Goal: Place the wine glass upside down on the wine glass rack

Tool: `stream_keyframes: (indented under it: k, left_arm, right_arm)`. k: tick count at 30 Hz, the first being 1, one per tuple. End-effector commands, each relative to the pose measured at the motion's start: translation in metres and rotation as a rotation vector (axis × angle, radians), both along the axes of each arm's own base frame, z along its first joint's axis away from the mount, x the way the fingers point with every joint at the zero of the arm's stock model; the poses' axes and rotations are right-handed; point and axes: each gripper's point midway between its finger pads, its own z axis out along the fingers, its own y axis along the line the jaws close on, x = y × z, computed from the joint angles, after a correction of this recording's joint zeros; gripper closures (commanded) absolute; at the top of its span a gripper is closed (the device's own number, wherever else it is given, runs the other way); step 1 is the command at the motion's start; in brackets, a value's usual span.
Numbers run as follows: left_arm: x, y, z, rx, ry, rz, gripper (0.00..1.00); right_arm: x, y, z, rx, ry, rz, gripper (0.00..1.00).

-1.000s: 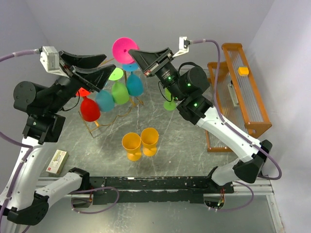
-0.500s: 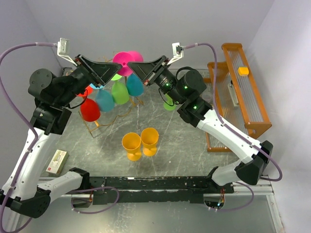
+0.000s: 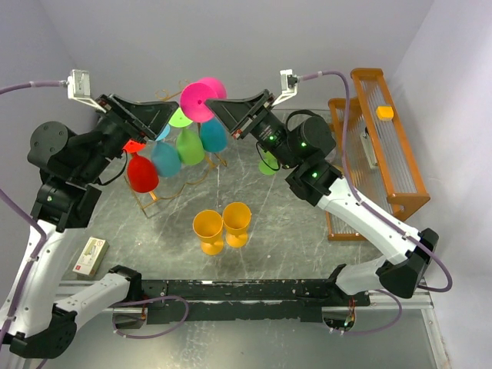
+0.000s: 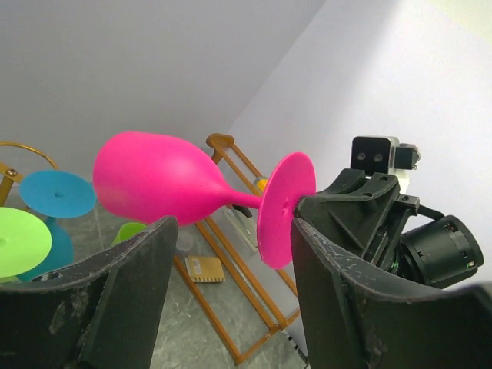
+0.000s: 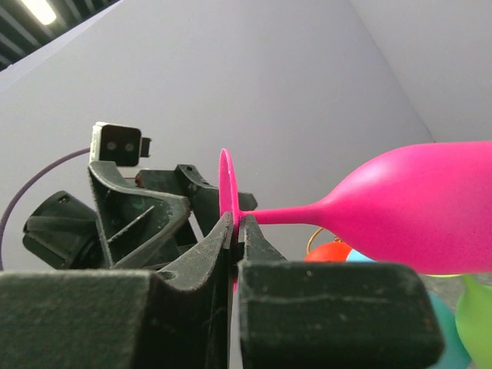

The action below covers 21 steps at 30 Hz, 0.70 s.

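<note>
The pink wine glass [image 3: 198, 100] hangs in the air, lying sideways above the rack. My right gripper [image 5: 237, 224] is shut on the edge of its round foot, and the stem runs right to the bowl [image 5: 419, 207]. In the top view, my left gripper [image 3: 171, 115] is open just left of the glass. In the left wrist view its fingers [image 4: 131, 292] stand wide apart below the stem and foot [image 4: 283, 207], touching neither. The wine glass rack [image 3: 144, 201], of thin gold wire, stands below with red, teal, green and cyan glasses hanging upside down on it.
Two yellow-orange cups [image 3: 221, 227] stand in front of the rack. A green glass [image 3: 269, 164] sits under the right arm. A wooden slatted rack [image 3: 388, 146] with a yellow block [image 3: 385, 113] fills the right side. A small box [image 3: 91, 256] lies at the near left.
The left gripper swung in toward the pink glass, narrowed, then widened again and drew back a little. The right gripper kept its hold and brought the glass slightly lower.
</note>
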Motion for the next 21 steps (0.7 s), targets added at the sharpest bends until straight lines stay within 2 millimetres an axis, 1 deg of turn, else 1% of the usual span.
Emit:
stream_keyframes:
  k: [1, 5, 9, 16, 19, 20, 21]
  left_arm:
    - [0.002, -0.009, -0.004, 0.031, 0.009, -0.047, 0.3]
    - [-0.012, -0.022, 0.004, 0.007, -0.06, -0.154, 0.35]
    - [-0.02, -0.026, 0.009, -0.011, -0.095, -0.199, 0.47]
    - [-0.026, -0.032, 0.016, -0.028, -0.117, -0.257, 0.71]
    - [-0.026, -0.035, 0.018, -0.028, -0.121, -0.275, 0.88]
    - [-0.024, -0.036, 0.018, -0.028, -0.121, -0.275, 0.92]
    - [-0.023, -0.036, 0.019, -0.028, -0.123, -0.274, 0.93]
  right_arm:
    - [-0.015, -0.002, 0.018, 0.034, -0.059, 0.048, 1.0]
    - [-0.014, -0.001, 0.016, 0.026, -0.05, 0.05, 1.0]
    - [-0.015, 0.001, 0.016, 0.015, -0.049, 0.058, 1.0]
    - [-0.016, 0.008, 0.013, -0.021, -0.04, 0.09, 1.0]
    - [-0.016, 0.007, 0.013, -0.02, -0.04, 0.088, 1.0]
    - [-0.017, 0.007, 0.013, -0.021, -0.039, 0.088, 1.0]
    - [-0.016, 0.007, 0.013, -0.022, -0.04, 0.084, 1.0]
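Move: The magenta glass lies on its side in the air, bowl pointing forward. Its base is about 6 cm to the left hand's right, 2 cm ahead and a touch higher. The right hand already pinches the base's right rim, so the middle lies some 3 cm to that hand's left and 1 cm ahead. On the rack, some 19 cm below the left hand, the green glass hangs about 14 cm ahead and 4 cm left, the right-hand blue glass 18 cm ahead and 2 cm right. Bring the open left gripper about 3 cm to the right, towards the magenta glass's base, dipping slightly and coming back up while easing a little back and turning some 12 degrees clockwise. Shut its fingers almost fully to pinch the left rim opposite the right gripper. Keep the right fingers shut on their side, drawing the glass only about 1 cm back and left. ##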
